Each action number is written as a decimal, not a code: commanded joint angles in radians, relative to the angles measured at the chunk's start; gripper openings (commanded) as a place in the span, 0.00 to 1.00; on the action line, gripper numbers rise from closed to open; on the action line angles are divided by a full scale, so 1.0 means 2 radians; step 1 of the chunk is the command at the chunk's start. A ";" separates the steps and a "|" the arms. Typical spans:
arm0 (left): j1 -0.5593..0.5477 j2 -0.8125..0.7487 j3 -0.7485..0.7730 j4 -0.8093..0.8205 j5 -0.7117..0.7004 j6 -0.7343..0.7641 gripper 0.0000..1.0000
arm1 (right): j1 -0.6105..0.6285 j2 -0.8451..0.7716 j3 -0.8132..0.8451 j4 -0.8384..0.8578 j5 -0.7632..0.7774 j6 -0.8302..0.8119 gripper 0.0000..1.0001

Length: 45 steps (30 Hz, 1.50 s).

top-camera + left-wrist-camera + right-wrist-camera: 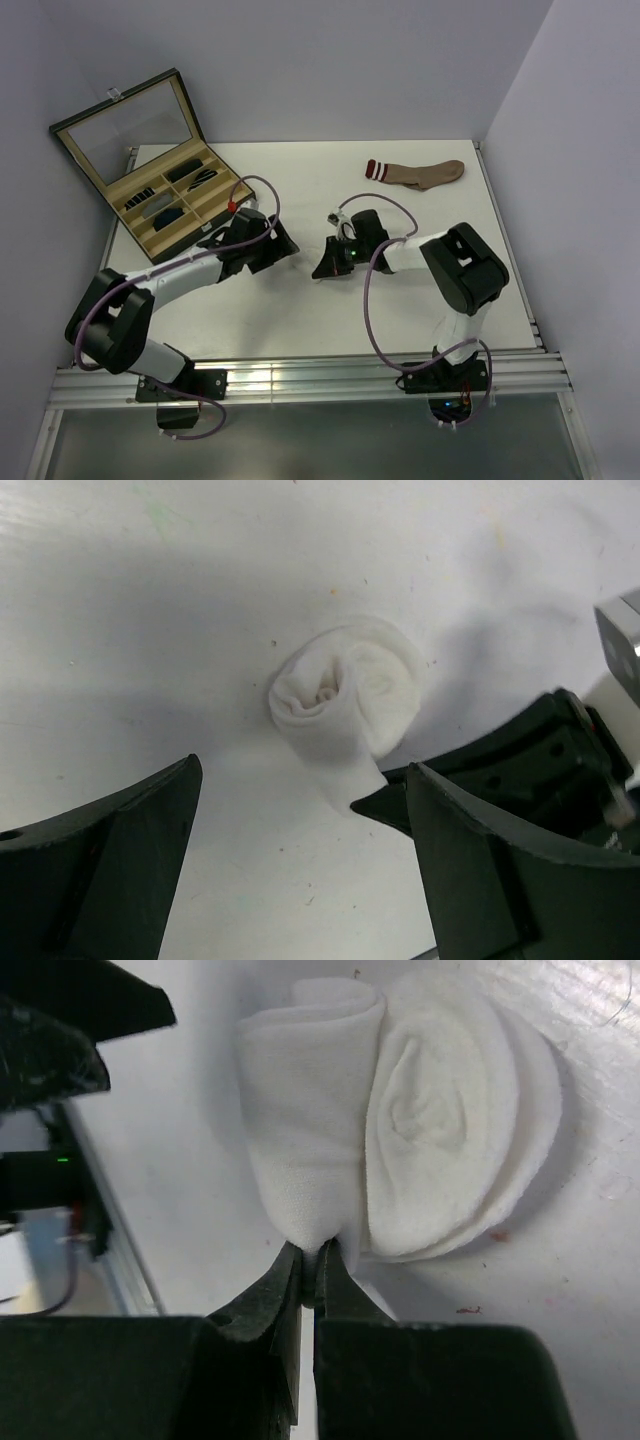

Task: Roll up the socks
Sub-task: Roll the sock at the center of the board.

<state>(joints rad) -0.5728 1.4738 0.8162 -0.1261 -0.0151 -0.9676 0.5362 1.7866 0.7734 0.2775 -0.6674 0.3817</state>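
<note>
A white sock (345,700) lies on the table as a compact roll, its spiral end facing up. My right gripper (312,1275) is shut on a fold of cloth at the near edge of that white sock (400,1110). In the left wrist view its black tip (540,770) touches the roll's loose tail. My left gripper (300,850) stands open just short of the roll, with only bare table between its fingers (110,850). In the top view the two grippers, left (285,245) and right (325,265), meet nose to nose at mid-table. The white roll is hard to make out there.
A brown sock (415,172) with a red-and-white striped cuff lies flat at the back right. An open compartment box (136,214) with a raised glass lid stands at the back left and holds several dark rolls. Grey walls close in the table.
</note>
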 commanded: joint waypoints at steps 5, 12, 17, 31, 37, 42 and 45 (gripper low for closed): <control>-0.004 0.005 -0.030 0.081 0.040 -0.017 0.86 | -0.047 0.061 0.012 0.037 -0.109 0.091 0.00; -0.015 0.055 -0.011 0.097 0.044 -0.025 0.85 | -0.061 0.087 0.035 0.010 -0.114 0.097 0.00; -0.019 0.089 0.008 0.091 0.036 -0.028 0.84 | -0.064 0.101 0.044 0.012 -0.120 0.107 0.00; -0.020 0.162 0.051 0.021 0.010 -0.021 0.46 | -0.071 0.111 0.056 -0.003 -0.123 0.106 0.00; -0.020 0.178 0.075 -0.011 0.010 -0.007 0.14 | -0.069 0.070 0.032 0.002 -0.084 0.084 0.03; -0.020 0.195 0.120 -0.076 0.010 0.018 0.00 | -0.058 -0.023 -0.005 -0.011 -0.003 0.029 0.25; -0.020 0.206 0.147 -0.125 -0.010 0.030 0.00 | -0.045 -0.085 -0.027 -0.011 0.067 0.003 0.37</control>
<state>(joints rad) -0.6170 1.8442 1.0763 -0.1772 0.0319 -0.9817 0.4271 1.7340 0.7544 0.2733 -0.7124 0.4831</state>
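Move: From the open left gripper, the half-rolled white sock lies about 6 cm to the right, 2 cm ahead and some 6 cm lower. From the right gripper, which already pinches its near edge, the sock's middle is about 3 cm ahead, 3 cm to the left and 1 cm lower. The brown sock lies roughly 26 cm to the right of the white one and 22 cm farther out; the compartment box is some 22 cm left and 18 cm ahead of the left gripper. Bring the open left gripper down about 5 cm and right about 5 cm, sinking first, then easing some 3 cm forward onto the rolled end of the white sock, and shut the fingers to pinch it. Meanwhile keep the right pinch, edging slightly forward with a roll of about 20 degrees; once the left has hold, open the right fingers partway, roll back and draw off to the right and up. ##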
